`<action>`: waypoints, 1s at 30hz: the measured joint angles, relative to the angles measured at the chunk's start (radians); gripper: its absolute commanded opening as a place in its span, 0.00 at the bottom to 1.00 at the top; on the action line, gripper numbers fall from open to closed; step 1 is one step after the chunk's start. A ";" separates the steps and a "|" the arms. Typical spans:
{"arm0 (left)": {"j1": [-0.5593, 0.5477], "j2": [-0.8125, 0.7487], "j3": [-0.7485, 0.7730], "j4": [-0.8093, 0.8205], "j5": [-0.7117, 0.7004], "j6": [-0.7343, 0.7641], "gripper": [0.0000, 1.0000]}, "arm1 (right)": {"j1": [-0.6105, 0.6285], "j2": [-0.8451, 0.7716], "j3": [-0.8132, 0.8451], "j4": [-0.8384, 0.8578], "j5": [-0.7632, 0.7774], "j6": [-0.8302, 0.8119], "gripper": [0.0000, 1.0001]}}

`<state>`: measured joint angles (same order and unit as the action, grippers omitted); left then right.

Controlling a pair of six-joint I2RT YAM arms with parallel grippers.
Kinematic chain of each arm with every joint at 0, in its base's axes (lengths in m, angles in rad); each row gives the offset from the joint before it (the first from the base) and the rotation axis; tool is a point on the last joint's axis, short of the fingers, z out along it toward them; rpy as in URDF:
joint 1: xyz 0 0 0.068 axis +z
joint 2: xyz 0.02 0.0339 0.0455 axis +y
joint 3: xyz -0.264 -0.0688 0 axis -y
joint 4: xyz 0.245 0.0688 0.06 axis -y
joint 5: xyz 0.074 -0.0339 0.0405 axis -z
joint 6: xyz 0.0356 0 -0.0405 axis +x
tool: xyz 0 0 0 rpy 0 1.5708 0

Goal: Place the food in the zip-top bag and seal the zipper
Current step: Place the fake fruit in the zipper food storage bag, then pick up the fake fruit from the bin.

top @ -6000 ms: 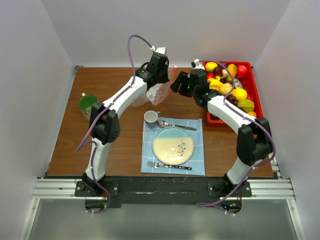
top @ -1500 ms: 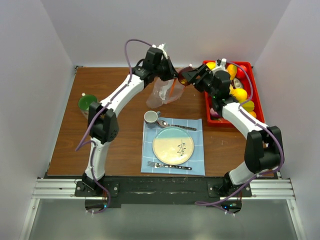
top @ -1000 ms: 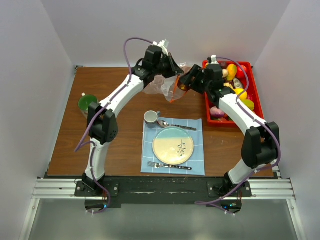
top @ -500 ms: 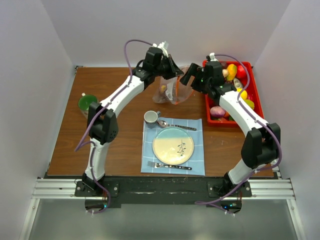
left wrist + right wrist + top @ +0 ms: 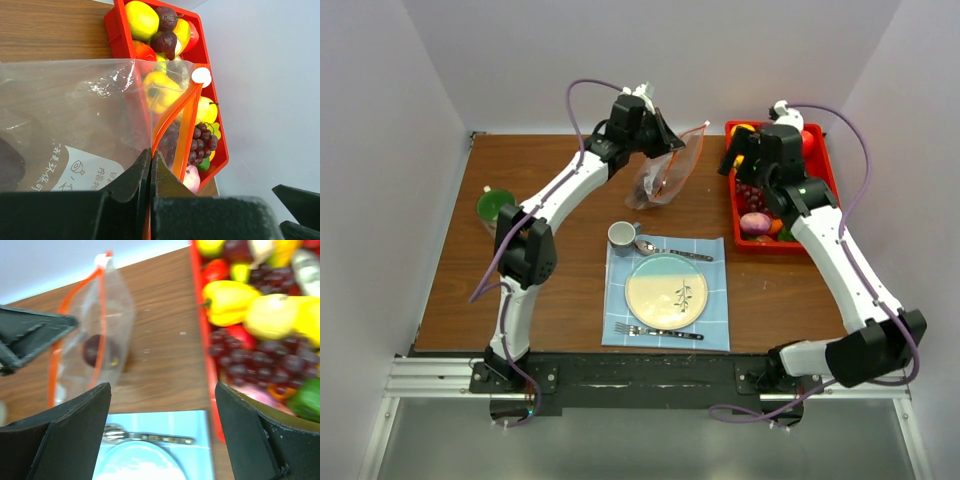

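My left gripper (image 5: 663, 143) is shut on the mouth edge of the clear zip-top bag (image 5: 672, 172), holding it up off the table at the back centre. In the left wrist view the closed jaws pinch the film beside the orange zipper (image 5: 176, 117), which has a white slider (image 5: 201, 75). A dark purple piece (image 5: 92, 350) lies inside the bag (image 5: 95, 335). The rest of the food (image 5: 775, 190) fills the red tray (image 5: 760, 246): grapes (image 5: 265, 360), a yellow pepper (image 5: 227, 302), red and green pieces. My right gripper (image 5: 733, 160) hangs open and empty at the tray's left edge.
A blue placemat (image 5: 712, 322) at centre front holds a plate (image 5: 666, 292), a fork (image 5: 658, 331) and a spoon (image 5: 665, 249). A grey mug (image 5: 622, 235) stands at its back left corner. A green cup (image 5: 495, 206) sits near the table's left edge.
My right gripper has drawn back from the bag's mouth to the tray's left edge, with its jaws wider. A dark piece now lies in the bag. The left gripper kept its hold.
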<state>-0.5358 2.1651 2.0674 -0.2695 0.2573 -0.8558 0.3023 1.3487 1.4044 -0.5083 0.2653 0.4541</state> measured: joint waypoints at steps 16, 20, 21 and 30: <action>0.000 0.030 0.000 0.007 0.000 0.000 0.00 | -0.197 -0.054 -0.401 0.002 -0.050 0.107 0.91; 0.000 0.030 0.000 0.006 0.000 0.000 0.00 | -0.224 -0.027 -0.449 0.094 -0.083 0.160 0.92; 0.000 0.030 0.000 0.007 0.000 0.000 0.00 | -0.232 -0.025 -0.463 0.113 -0.086 0.170 0.92; 0.000 0.030 0.000 0.006 0.000 0.000 0.00 | -0.275 0.045 -0.542 0.269 -0.136 0.262 0.85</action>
<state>-0.5354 2.1948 2.0674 -0.2634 0.2577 -0.8558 0.0269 1.3937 0.8623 -0.2398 0.1295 0.7158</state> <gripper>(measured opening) 0.037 0.902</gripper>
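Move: The purple onion, in the near-left corner of the red basket, lies about 8 cm to the right of the right gripper, level with it in forward reach and some 22 cm below. The grapes are about 7 cm farther out than the onion; the green pepper is some 9 cm to the onion's right, level with it. From the left gripper, which already holds the bag, the onion is about 21 cm right, 9 cm back and 18 cm below. Bring the empty right gripper down some 20 cm and about 8 cm right to the purple onion, drawing back roughly 5 cm on the way, then easing forward again by half that. Tip the fingers down and swing them some 20 degrees clockwise, keeping them wide open so the tips come to either side of the onion. Let the left gripper sink a little, still pinching the bag's rim. ##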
